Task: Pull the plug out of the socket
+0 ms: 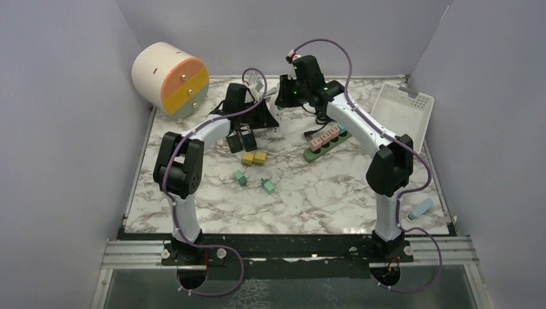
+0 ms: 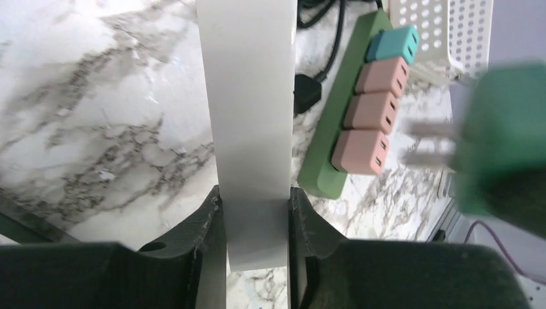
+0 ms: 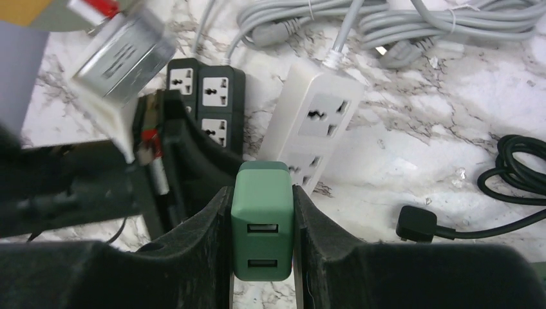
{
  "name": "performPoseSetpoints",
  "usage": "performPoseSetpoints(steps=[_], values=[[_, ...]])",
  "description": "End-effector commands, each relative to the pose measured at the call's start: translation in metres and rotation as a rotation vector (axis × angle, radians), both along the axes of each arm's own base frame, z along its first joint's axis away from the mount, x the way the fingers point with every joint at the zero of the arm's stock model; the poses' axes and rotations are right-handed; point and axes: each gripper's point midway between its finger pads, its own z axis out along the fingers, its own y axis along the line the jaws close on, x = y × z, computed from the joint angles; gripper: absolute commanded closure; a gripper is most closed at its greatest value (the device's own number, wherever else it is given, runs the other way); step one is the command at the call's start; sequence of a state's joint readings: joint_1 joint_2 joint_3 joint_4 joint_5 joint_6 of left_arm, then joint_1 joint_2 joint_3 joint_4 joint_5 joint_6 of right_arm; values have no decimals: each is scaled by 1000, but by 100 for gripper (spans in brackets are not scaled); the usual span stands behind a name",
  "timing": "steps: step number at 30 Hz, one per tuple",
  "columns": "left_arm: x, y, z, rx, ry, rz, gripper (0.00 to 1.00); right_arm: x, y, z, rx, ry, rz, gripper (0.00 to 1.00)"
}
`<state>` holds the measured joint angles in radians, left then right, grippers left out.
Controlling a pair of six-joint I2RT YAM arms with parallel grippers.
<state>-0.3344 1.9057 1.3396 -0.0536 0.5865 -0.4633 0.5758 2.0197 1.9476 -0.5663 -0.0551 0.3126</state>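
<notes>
The socket is a long white power strip (image 2: 248, 96), and my left gripper (image 2: 255, 193) is shut on its near end, a finger pressed to each side. In the right wrist view the same strip (image 3: 319, 119) is held up above the marble with its grey cord running away. My right gripper (image 3: 261, 190) is shut on the plug (image 3: 262, 219), a green block with two USB ports facing the camera. In the left wrist view the plug (image 2: 505, 138) shows blurred at the right. Its two metal prongs (image 2: 428, 145) point toward the strip but are bare and apart from it.
A green power strip (image 2: 331, 138) carrying pink and teal plugs lies to the right, with a white perforated basket (image 1: 405, 109) beyond it. Black power strips (image 3: 216, 96), a black cord plug (image 3: 417, 224) and grey cables (image 3: 386, 19) lie close by. Small yellow and green blocks (image 1: 254, 158) sit mid-table. A round drawer cabinet (image 1: 169, 77) stands far left.
</notes>
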Motion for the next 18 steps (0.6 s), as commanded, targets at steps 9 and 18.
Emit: performPoseSetpoints(steps=[9, 18], values=[[90, 71, 3, 100, -36, 199, 100, -42, 6, 30, 115, -45, 168, 99], [99, 93, -3, 166, -32, 230, 37, -125, 40, -28, 90, 16, 289, 99]])
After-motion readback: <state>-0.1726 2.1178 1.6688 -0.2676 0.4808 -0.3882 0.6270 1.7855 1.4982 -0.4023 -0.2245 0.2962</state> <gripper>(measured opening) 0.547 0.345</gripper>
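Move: The left hand already holds the white socket; the clear spot for it lies about 11 cm ahead, 7 cm to this hand's left and 11 cm below, with the nearer black socket 4 cm ahead and 11 cm left, the farther one 16 cm left at the same reach. The right hand grips the unplugged green plug: the nearer loose green plug is some 19 cm back, 5 cm left and 20 cm below it, the near yellow plug 8 cm back and 8 cm left. The left arm carries the white socket away from the right hand, about 9 cm forward and 8 cm left and sinking slightly, towards the table beyond and beside the black sockets, turning some 10 degrees counter-clockwise and spreading its fingers off the socket's sides at the end. Meanwhile the right hand, still pinching the green plug, first rises about 3 cm and then swings back some 9 cm and down 7 cm towards the loose plugs, turning slightly counter-clockwise. ##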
